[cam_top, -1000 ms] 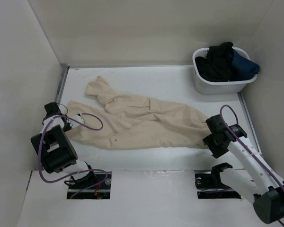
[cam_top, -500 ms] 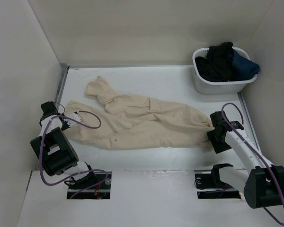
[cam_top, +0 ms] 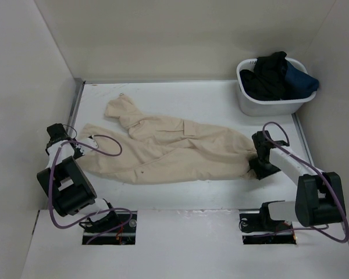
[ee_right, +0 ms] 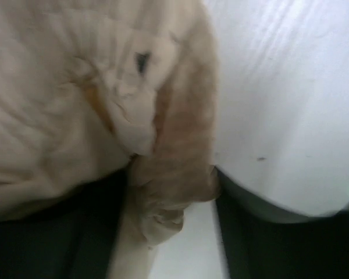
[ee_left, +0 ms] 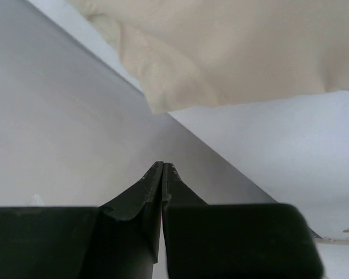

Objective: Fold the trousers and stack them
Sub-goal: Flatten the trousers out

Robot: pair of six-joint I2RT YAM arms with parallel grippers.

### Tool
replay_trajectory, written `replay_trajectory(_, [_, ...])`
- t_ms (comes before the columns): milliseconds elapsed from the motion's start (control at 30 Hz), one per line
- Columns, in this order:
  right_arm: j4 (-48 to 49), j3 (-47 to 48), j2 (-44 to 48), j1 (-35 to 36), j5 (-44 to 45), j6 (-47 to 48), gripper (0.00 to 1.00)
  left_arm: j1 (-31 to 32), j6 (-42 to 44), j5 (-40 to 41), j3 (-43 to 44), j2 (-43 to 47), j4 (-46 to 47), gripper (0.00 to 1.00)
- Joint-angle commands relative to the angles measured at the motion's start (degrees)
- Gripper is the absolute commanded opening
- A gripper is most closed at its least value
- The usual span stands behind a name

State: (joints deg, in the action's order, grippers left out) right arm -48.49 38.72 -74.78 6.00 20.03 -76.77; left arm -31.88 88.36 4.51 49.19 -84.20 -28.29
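Observation:
The beige trousers (cam_top: pixel 174 152) lie spread across the table, legs reaching to the left and waist end to the right. My left gripper (cam_top: pixel 86 143) is at the left leg end. In the left wrist view it (ee_left: pixel 162 164) is shut on nothing, and a trouser hem (ee_left: pixel 221 52) lies a little ahead of the tips. My right gripper (cam_top: pixel 255 156) is pushed against the right end of the trousers. Seen from the right wrist, it (ee_right: pixel 171 197) stands open, with a bunched fold of beige cloth (ee_right: pixel 174 157) filling most of the gap between its dark fingers (ee_right: pixel 250 221).
A white basket (cam_top: pixel 267 107) holding black and dark-blue garments (cam_top: pixel 273 72) stands at the back right corner. Walls close in the table on the left, back and right. Purple cables loop from both arms.
My right arm has swung in and forward, bringing its gripper onto the trousers' right end. My left gripper has drifted slightly left, still shut.

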Motion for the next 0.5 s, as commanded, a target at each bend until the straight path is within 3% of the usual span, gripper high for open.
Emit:
replay_trajectory(0, [3.75,1.27,-0.63,0.02,-0.52,-0.66,0.37,-1.12,-0.2,-0.91,2.93,2.11,-1.67,0.0])
replay_trajectory(67, [3.41,1.7,0.86,-1.73,1.32,0.22,0.03,-1.74,-0.46,-1.35,3.89,3.16,-2.11,0.0])
replay_trajectory(100, [2.79,2.67,2.09,-2.26,2.72,1.35,0.0,-2.26,-0.73,-1.96,4.94,3.69,-2.46,0.0])
replay_trajectory(300, [3.57,16.89,12.63,-6.65,10.81,17.94,0.0,-6.13,-5.73,-11.53,22.84,5.71,-14.22,0.0])
replay_trajectory(400, [5.33,21.91,16.67,-10.6,8.37,24.2,0.0,-6.58,-6.01,-14.44,31.83,7.47,-21.87,0.0])
replay_trajectory(467, [7.26,22.45,19.14,-12.19,4.86,26.84,0.0,-5.79,-4.17,-15.06,32.64,10.18,-28.27,0.02])
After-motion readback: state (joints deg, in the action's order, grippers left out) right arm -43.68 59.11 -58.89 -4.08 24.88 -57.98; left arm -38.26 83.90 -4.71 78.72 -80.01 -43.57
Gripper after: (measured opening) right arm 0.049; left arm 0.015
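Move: The waist end of the trousers lies between the right hand's parted fingers, within about 1 cm of the hand point and 1 cm below it. The laundry basket stands some 35 cm ahead of the right hand and 12 cm to its right, its middle about 8 cm higher. From the shut, empty left hand that waist end is roughly 90 cm to the right, 5 cm back and 5 cm lower; the near leg's hem is about 6 cm right, 3 cm ahead, 5 cm below. The right fingers shut on the waistband and pinch it, then after a brief pause the hand lifts it fast, some 19 cm up, with 9 cm forward towards the basket and 6 cm right, the fingers tipping forward about 35 degrees. The left hand, shut and empty, rises about 18 cm over the table's left edge, drifting left and forward away from the hem. ##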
